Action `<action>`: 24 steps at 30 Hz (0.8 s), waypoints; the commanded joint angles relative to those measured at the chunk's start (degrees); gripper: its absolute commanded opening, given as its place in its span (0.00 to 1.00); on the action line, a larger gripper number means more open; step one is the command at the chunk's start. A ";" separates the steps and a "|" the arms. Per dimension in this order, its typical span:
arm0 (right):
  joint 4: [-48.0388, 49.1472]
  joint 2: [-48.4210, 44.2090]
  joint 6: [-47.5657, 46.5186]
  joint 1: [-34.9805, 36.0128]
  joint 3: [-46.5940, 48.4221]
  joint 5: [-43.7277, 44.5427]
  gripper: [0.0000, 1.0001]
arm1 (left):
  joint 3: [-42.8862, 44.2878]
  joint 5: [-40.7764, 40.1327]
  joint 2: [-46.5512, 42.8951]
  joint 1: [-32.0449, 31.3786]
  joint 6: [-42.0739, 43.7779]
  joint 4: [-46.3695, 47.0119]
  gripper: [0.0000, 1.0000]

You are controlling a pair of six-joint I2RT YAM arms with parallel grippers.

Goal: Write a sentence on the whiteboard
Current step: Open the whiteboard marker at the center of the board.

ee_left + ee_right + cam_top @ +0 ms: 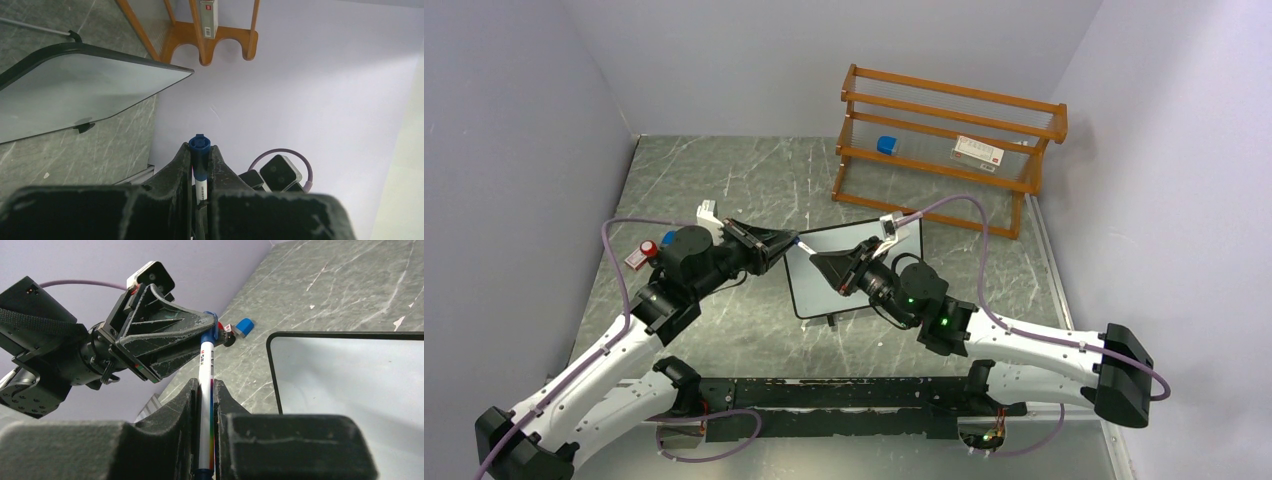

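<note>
The whiteboard (869, 262) lies flat on the table in front of both arms; its white face (350, 385) is blank, so no sentence shows. Just above its left edge, a white marker (805, 245) with a blue cap (200, 145) is held between the two grippers. My left gripper (201, 148) is shut on the cap end. My right gripper (206, 390) is shut on the white barrel (206, 365), facing the left gripper (212, 322) tip to tip. In the top view the left gripper (791, 240) and right gripper (817, 262) nearly touch.
An orange wooden rack (944, 150) stands at the back right, with a small blue item (886, 145) and a white-and-red box (978, 152) on it. A red-capped item (646, 250) and a blue piece (244, 326) lie at the table's left. Walls close in on both sides.
</note>
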 commanded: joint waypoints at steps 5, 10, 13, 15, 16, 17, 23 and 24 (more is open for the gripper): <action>-1.62 -5.83 -1.32 0.08 -1.30 0.22 0.00 | -1.63 -4.57 -1.56 0.74 -2.17 2.87 0.05; -5.71 -10.62 -1.47 0.05 -2.42 -0.73 0.00 | -2.33 -7.28 -1.83 2.27 -3.53 4.91 0.05; -7.64 -13.40 -1.64 0.05 -3.40 -0.98 0.00 | -2.70 -9.29 -1.93 3.25 -4.33 5.86 0.05; -9.23 -14.99 -1.81 0.02 -3.83 -1.04 0.00 | -3.18 -10.57 -1.93 3.76 -4.93 6.78 0.05; -9.92 -15.59 -1.92 0.04 -3.89 -1.12 0.00 | -3.44 -11.12 -1.89 3.95 -5.12 7.19 0.05; -10.56 -16.12 -2.16 0.04 -3.98 -1.35 0.00 | -3.55 -11.62 -1.85 4.14 -4.78 7.42 0.05; -15.96 -17.81 -4.67 0.05 -2.37 0.29 0.00 | 0.94 -13.00 0.05 6.96 8.87 -4.79 0.05; -17.00 -17.92 -5.11 0.09 -1.90 0.97 0.00 | 2.01 -12.53 0.85 7.80 12.32 -6.86 0.05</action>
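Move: The marker bridges the two hands: the left fingers already hold its blue cap and the right fingers its body. From the right hand, the cap lies about 5 cm ahead and 5 cm to the left, level with it. From the left hand, the body's middle is some 4 cm back, 4 cm to the right, also level. The whiteboard's middle lies about 5 cm ahead of the left hand, 10 cm to its right and 22 cm below. The blue cap is pulled off the marker with both grips kept shut. The right hand draws the body about 5 cm to the right, with some back and up. The left hand is first tugged about 1 cm back, then carries the cap roughly 5 cm left and 4 cm forward, away from the body, turning about 15 degrees counter-clockwise. ##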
